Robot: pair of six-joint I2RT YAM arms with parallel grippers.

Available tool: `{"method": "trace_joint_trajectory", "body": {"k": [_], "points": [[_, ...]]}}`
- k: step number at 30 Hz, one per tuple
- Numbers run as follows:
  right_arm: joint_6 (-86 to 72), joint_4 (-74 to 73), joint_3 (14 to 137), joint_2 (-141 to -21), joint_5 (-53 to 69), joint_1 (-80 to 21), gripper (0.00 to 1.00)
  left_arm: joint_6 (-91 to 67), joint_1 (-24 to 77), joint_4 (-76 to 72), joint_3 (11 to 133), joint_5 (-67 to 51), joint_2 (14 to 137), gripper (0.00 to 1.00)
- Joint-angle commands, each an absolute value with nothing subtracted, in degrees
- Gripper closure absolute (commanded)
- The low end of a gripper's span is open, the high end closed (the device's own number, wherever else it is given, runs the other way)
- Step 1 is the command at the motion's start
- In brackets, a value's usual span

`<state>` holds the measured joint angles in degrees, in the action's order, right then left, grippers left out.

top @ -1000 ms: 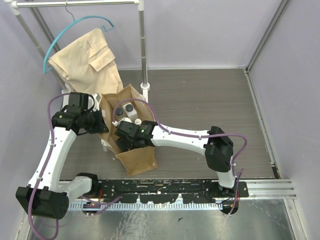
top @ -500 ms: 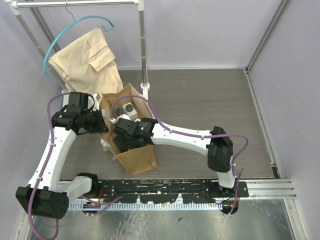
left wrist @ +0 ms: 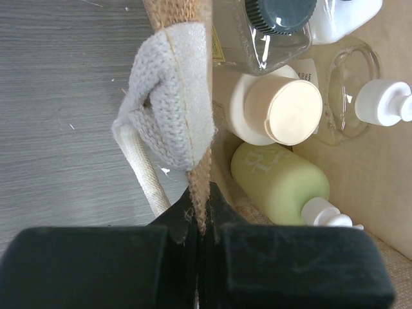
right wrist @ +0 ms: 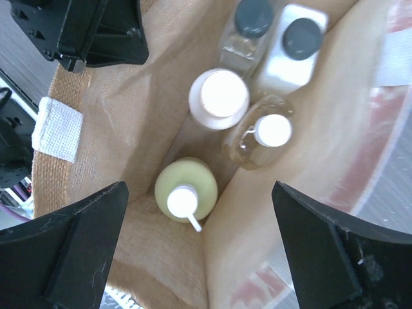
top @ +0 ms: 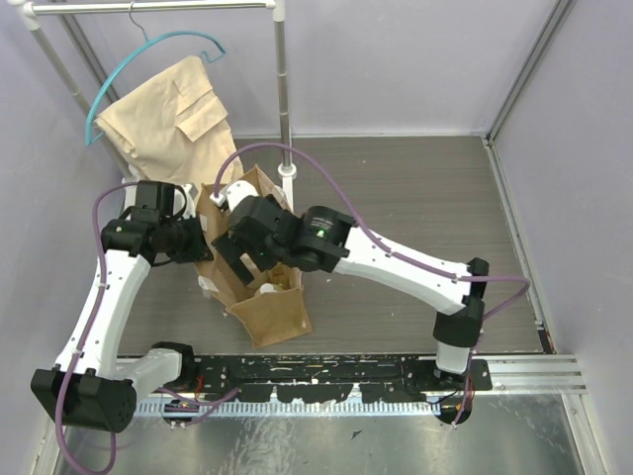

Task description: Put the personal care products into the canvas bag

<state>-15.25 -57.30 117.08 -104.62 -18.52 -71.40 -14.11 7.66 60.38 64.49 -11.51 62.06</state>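
Observation:
The tan canvas bag point(top: 269, 315) stands upright at the left of the floor. My left gripper point(left wrist: 200, 222) is shut on its left rim, beside the pale strap handle point(left wrist: 170, 106). Inside the bag stand the yellow-green bottle point(right wrist: 185, 188), the squat cream bottle point(right wrist: 219, 98), the amber bottle with white cap point(right wrist: 262, 134), the clear bottle with dark cap point(right wrist: 248, 24) and the white bottle with dark cap point(right wrist: 296, 46). My right gripper point(right wrist: 203, 257) hangs open and empty above the bag's mouth; in the top view the right gripper point(top: 242, 263) is over the bag.
A beige garment point(top: 168, 124) hangs on a teal hanger from a metal rack behind the bag; the rack's pole point(top: 284, 99) stands just behind the bag's far corner. Purple walls close in on the left, back and right.
My right gripper has risen out of the bag and opened wide above it, and its arm has swung back and to the right. The left gripper has kept its hold on the rim.

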Motion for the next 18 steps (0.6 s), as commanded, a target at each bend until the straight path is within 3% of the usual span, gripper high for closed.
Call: {"method": "trace_joint_trajectory", "body": {"k": [1,4,8,15,18], "points": [[-11.9,-55.6,118.5,-96.3,-24.5,-70.6,0.00,-13.6,7.7,61.4,67.4,-11.2,62.2,0.89],[-11.7,-53.2,114.7,-91.6,-28.3,-69.3,0.00,-13.5,7.7,61.6,67.9,-11.0,62.5,0.81],[-11.4,-46.9,106.1,-83.1,-28.8,-64.7,0.00,-13.1,7.7,62.3,68.7,-10.8,62.5,0.61],[-9.9,-43.0,95.9,-75.0,-23.6,-52.1,0.00,-13.0,7.7,65.0,72.4,-9.6,60.7,0.00],[-9.3,-42.9,93.9,-74.7,-22.9,-47.6,0.00,-13.1,7.7,66.2,75.7,-8.6,59.3,0.02]]}}
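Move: The squeeze bottle of green lotion already stands in the canvas bag, about 20 cm below the empty, open right hand and some 4 cm back of it. The tan-lidded jar is about 3 cm ahead and 2 cm left of the hand at similar depth. The bag's right rim is some 9 cm right and 10 cm down. From the left hand, whose fingers are still shut on the bag's left rim, the green bottle lies about 11 cm right, 8 cm back and 11 cm down. Already clear of the bottles with its fingers wide open, the right hand sweeps out of the bag to the right across its right rim, about 18 cm, rising some 9 cm mostly in the first half and reaching 8 cm forward increasingly towards the end, while it turns clockwise and its fingers tip up out of their downward slant. The left hand, almost in place, opens from shut to nearly fully wide, lets go of the bag's left rim and lifts about 3 cm, speeding up as it goes, with the rim still running between the spread fingers. ##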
